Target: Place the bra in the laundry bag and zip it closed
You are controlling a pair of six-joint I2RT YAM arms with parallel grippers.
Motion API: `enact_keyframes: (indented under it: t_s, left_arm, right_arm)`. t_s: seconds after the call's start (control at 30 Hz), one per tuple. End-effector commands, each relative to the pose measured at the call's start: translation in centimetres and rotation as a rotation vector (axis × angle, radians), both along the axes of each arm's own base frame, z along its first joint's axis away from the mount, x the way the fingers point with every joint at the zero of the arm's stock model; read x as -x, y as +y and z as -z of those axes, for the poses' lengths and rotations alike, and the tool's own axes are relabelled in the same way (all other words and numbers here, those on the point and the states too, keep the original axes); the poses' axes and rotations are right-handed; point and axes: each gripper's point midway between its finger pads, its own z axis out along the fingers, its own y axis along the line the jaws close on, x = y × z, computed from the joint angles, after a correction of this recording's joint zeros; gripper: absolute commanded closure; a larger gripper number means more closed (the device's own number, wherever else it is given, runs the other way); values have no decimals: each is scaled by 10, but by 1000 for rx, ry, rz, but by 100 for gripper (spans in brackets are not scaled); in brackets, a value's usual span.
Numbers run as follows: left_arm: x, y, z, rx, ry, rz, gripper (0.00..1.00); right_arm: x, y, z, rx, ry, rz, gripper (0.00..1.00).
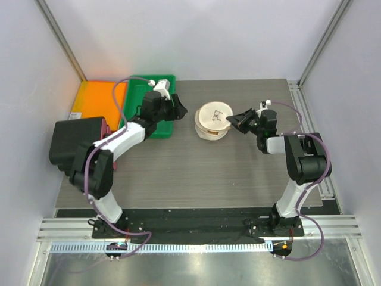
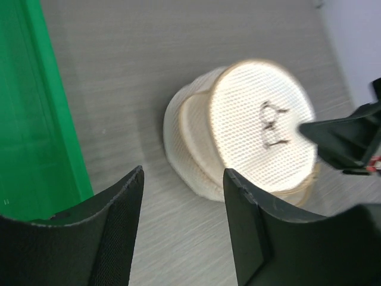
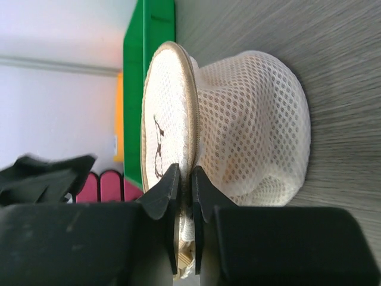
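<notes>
The laundry bag (image 1: 213, 121), a round cream mesh pouch whose flat lid carries a dark mark, sits in the middle of the table. My right gripper (image 1: 232, 121) reaches in from the right and is shut on the bag's zippered rim (image 3: 191, 119), with mesh pinched between the fingertips (image 3: 185, 168). To the bag's left, my left gripper (image 1: 180, 109) stands open with nothing between its fingers (image 2: 183, 173). It is a short way clear of the bag (image 2: 250, 131). The bra is out of view.
A green tray (image 1: 152, 89) lies behind and left of my left gripper, with an orange tray (image 1: 98, 98) beside it at the far left. A black box (image 1: 74, 143) sits by the left arm. Frame posts rise at the back corners.
</notes>
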Motion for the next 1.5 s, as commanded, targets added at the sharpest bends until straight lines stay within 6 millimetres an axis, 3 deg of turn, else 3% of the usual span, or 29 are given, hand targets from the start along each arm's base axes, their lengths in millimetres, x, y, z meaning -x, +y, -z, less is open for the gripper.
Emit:
enact_keyframes:
  t_s: [0.0, 0.1, 0.13, 0.2, 0.33, 0.37, 0.5, 0.7, 0.83, 0.97, 1.13, 1.3, 1.47]
  left_arm:
    - [9, -18, -89, 89, -380, 83, 44]
    - [29, -56, -84, 27, -441, 225, 48]
    - [38, -73, -87, 26, -457, 279, 50]
    - [41, -84, -80, -13, -472, 314, 53]
    - [48, -105, -68, -118, -508, 344, 61]
    - [45, -104, -67, -155, -519, 315, 62]
    - [51, -111, -59, -301, -603, 295, 66]
    - [67, -132, -48, -359, -663, 390, 69]
    - [80, -148, -43, -348, -660, 500, 63]
    - [85, -148, -37, -365, -634, 539, 60]
    - [82, -155, -18, -428, -605, 594, 61]
    - [73, -166, -18, -480, -638, 558, 65]
    - [67, -173, -4, -567, -652, 541, 69]
  right_arm:
    - [-9, 4, -56, -38, -172, 171, 92]
    - [-8, 14, -58, -29, -142, 253, 92]
    - [-10, 9, -56, -35, -117, 311, 92]
    - [-7, 20, -58, -42, -86, 321, 91]
    - [-7, 24, -57, -46, 19, 391, 89]
    - [-4, 22, -50, -31, 62, 405, 89]
    - [0, 16, -51, -22, 110, 445, 89]
    - [2, 21, -57, -15, 156, 419, 87]
    - [4, 23, -57, -20, 194, 415, 87]
    - [4, 23, -57, -3, 207, 413, 86]
    - [8, 26, -52, 23, 259, 398, 85]
    - [9, 25, -52, 31, 287, 401, 85]
    - [11, 24, -57, 20, 284, 406, 85]
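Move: The zipper pull hangs by the bag rim that my right hand already pinches: from my left hand some 19 cm right, 4 cm back and 8 cm lower; from my right hand, about 3 cm back and 2 cm lower. The laundry bag's middle is about 12 cm right, 2 cm back and 10 cm below my left hand. The green bin lies roughly 15 cm left of that hand, 3 cm farther out and 15 cm lower. I swing my left hand about 16 cm right and 8 cm back towards the zipper pull, arching up 6 cm first and then sinking, rolling it some 50 degrees clockwise as seen from behind the hand while its open fingers narrow around the rim by the pull. My right hand keeps its pinch on the rim, brings it a little left and up, and turns clockwise and tips down. ##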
